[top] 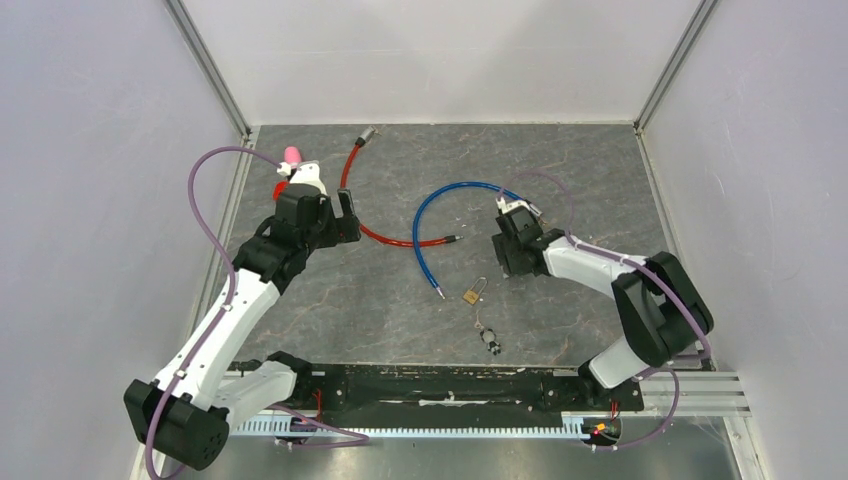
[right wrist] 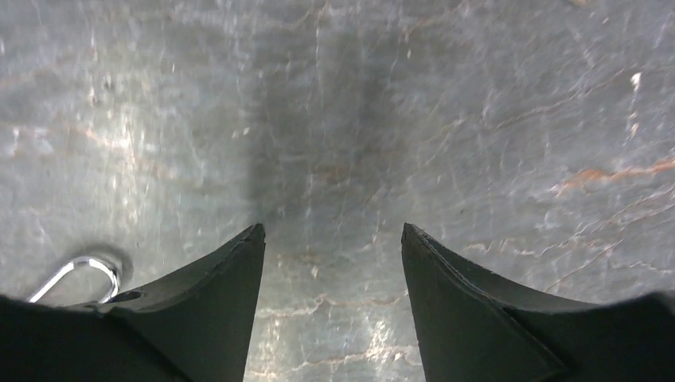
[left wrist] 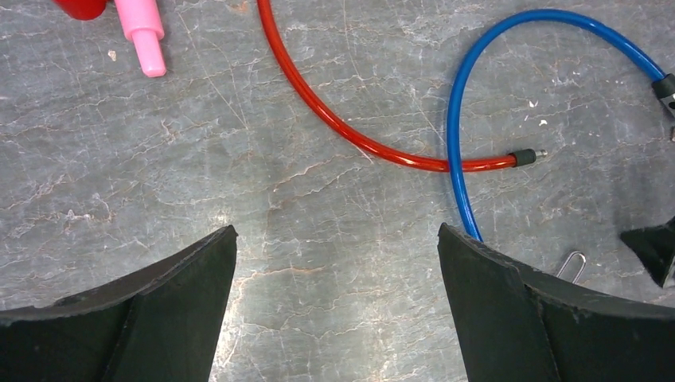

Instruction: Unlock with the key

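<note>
A small brass padlock [top: 471, 295] lies on the grey stone-look table, its shackle pointing away from the arms. The key [top: 491, 342], on a small ring, lies just nearer the arms. My right gripper [top: 503, 258] hovers low beside the padlock, to its upper right. In the right wrist view it [right wrist: 332, 228] is open over bare table, and the padlock's silver shackle [right wrist: 82, 273] shows left of the left finger. My left gripper [top: 340, 222] is wide open at the table's left. In its wrist view it [left wrist: 336, 229] holds nothing, and the shackle [left wrist: 571, 265] peeks past the right finger.
A blue cable [top: 437, 214] curves across the middle, crossing the end of a red cable [top: 366, 222]. The left wrist view also shows the blue cable [left wrist: 455, 127] and the red cable [left wrist: 334, 127]. A pink and red object [top: 290, 160] lies at the far left. White walls enclose the table.
</note>
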Controlling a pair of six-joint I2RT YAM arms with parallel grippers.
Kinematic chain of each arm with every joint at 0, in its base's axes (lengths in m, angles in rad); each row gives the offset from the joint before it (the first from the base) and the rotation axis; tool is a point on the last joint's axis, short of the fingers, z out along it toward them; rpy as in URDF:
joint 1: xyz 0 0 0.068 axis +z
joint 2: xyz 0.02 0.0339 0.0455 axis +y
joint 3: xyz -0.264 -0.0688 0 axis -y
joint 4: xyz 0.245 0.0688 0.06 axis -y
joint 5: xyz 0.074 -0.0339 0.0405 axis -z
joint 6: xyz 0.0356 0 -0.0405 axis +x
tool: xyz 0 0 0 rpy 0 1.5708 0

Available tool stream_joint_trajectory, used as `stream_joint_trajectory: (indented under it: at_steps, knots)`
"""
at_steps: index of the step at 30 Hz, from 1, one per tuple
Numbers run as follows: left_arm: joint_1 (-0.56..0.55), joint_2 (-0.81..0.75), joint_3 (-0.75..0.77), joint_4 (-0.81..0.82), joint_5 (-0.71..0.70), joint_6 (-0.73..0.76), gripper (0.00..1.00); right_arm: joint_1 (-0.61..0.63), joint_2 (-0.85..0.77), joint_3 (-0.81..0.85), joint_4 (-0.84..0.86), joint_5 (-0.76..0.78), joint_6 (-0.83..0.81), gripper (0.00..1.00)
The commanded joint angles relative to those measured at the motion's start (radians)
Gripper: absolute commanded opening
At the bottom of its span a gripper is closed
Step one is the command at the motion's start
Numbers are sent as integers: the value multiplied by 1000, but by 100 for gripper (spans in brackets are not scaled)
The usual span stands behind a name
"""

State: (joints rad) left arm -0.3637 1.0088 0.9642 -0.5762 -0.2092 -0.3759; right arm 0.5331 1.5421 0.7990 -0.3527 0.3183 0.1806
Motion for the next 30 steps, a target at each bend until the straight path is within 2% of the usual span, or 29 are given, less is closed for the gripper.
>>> stream_joint_trajectory:
  at_steps: [1,9,14,19,30]
  knots:
    - [6,4,-5,16,-34,39,100,-15,28,93,54,-14,-27,64]
    - [5,15,-4,16,-22,32,100,14,-118,-30,121,-276,143,63]
    - [6,15,-5,16,-26,32,99,34,-140,-99,208,-376,246,56]
    - [5,12,-7,15,-36,34,99,46,-120,-124,266,-411,311,51]
    - [5,18,-5,15,-35,36,99,84,2,-79,302,-443,295,43]
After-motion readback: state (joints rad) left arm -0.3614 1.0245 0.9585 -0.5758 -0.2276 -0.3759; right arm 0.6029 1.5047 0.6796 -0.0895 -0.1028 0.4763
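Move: The padlock lies about 11 cm to the right hand's left, some 5 cm back and an inch or less below it. From the padlock, the key is roughly 7 cm back, its black fob about 12 cm back and 3 cm right, and the blue cable's end some 7 cm left, nearly level. From the left hand, the padlock is about 26 cm right, 6 cm back and 20 cm lower. The padlock is what the right hand sweeps to, about 10 cm left and, after a brief reach forward, some 4 cm back, rising a couple of centimetres on the way and sinking again. The wrist rolls about 30 degrees, its left side lifting, while the fingers partly close; the tips end on either side of the shackle, the right one seeming to touch it. ##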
